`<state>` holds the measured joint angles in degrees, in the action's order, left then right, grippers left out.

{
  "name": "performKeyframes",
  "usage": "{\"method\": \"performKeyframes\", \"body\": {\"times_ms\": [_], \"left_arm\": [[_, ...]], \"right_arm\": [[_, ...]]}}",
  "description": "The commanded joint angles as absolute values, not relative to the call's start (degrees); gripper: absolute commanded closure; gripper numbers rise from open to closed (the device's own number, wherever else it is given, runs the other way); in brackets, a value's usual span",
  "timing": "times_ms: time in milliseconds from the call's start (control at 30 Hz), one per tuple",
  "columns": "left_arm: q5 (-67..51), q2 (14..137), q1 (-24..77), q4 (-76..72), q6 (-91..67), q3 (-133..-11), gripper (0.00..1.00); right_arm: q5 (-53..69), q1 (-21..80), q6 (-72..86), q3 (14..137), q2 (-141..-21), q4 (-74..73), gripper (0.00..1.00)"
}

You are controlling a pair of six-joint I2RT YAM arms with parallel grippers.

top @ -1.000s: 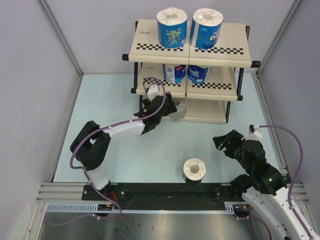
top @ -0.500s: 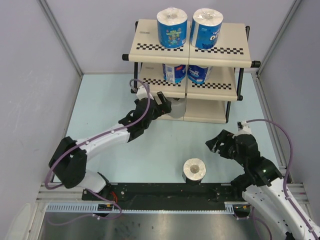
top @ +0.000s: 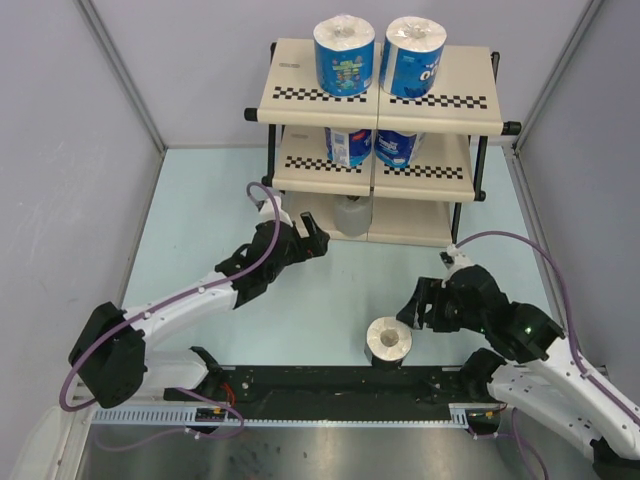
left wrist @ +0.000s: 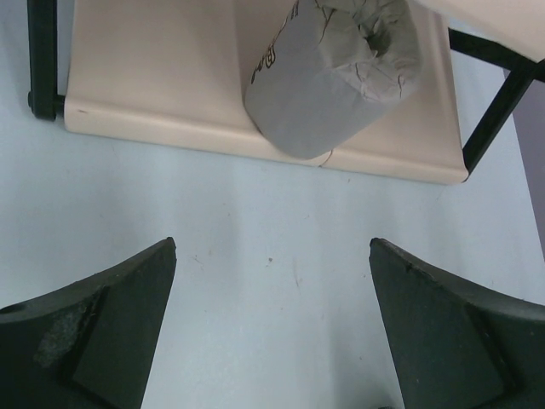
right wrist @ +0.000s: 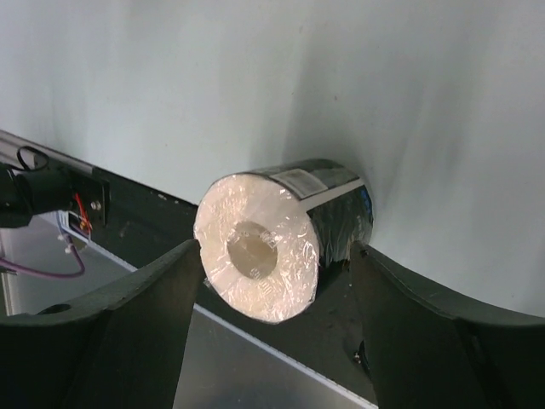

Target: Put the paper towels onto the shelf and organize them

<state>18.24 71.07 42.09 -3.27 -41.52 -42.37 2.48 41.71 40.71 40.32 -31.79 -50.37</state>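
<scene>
The shelf [top: 300,95] stands at the back, with two blue-wrapped paper towels [top: 344,55] on its top board and two more [top: 398,147] on the middle board. A plain grey roll [top: 352,215] stands on the bottom board [left wrist: 153,94]; the left wrist view shows this grey roll [left wrist: 332,77] ahead of my left gripper [left wrist: 272,256]. That left gripper [top: 310,232] is open and holds nothing, just in front of the shelf. A dark-wrapped roll [top: 388,340] lies near the front edge. My right gripper [top: 415,310] is open, its fingers just short of this dark-wrapped roll [right wrist: 264,247].
A black mounting rail [top: 320,385] and a metal strip [right wrist: 255,375] run along the front edge, right in front of the dark roll. Grey walls [top: 60,150] enclose the left, back and right sides. The shelf's black frame legs [left wrist: 43,51] stand at its corners.
My left gripper has drawn back from the bottom board toward the front left, leaving the grey roll there. My right gripper has moved left and down toward the dark-wrapped roll.
</scene>
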Motion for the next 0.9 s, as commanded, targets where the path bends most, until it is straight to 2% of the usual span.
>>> {"method": "performKeyframes", "body": {"times_ms": [0,333,600,733,867], "left_arm": [[16.8,69.3,41.9,-3.0,-41.1,-41.9,0.0],[15.9,67.6,41.9,-2.9,-42.3,-39.7,0.0],[16.0,66.4,41.9,-2.6,-42.3,-38.4,0.0],[16.0,65.9,41.9,-2.6,-42.5,-37.3,0.0],[16.0,65.6,41.9,-2.8,-42.9,-36.2,0.0]], "right_arm": [[0.8,47.8,42.4,42.3,-34.6,-52.2,0.26],[-11.2,60.7,47.6,42.3,-44.2,-50.6,0.32],[-18.2,62.7,49.2,42.3,-47.9,-50.5,0.4],[-18.8,62.8,48.3,42.2,-49.2,-49.1,0.52],[-17.1,62.8,46.6,42.0,-50.9,-46.6,0.53]]}}
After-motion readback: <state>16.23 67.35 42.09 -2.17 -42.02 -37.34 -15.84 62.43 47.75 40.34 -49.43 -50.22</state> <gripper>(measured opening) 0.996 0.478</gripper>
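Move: The last paper towel roll standing on the table lies about 5 cm to the right hand's left and 4 cm back, its middle roughly 10 cm below. The black rail runs just behind the roll, some 7 cm farther back. The gray roll on the bottom shelf is about 26 cm ahead of the right hand and 12 cm left. From the left hand the paper towel roll is some 22 cm back, 15 cm right and 11 cm lower. The right hand sinks about 5 cm and left towards the roll's rim, left side dipping, fingers partly closing. ##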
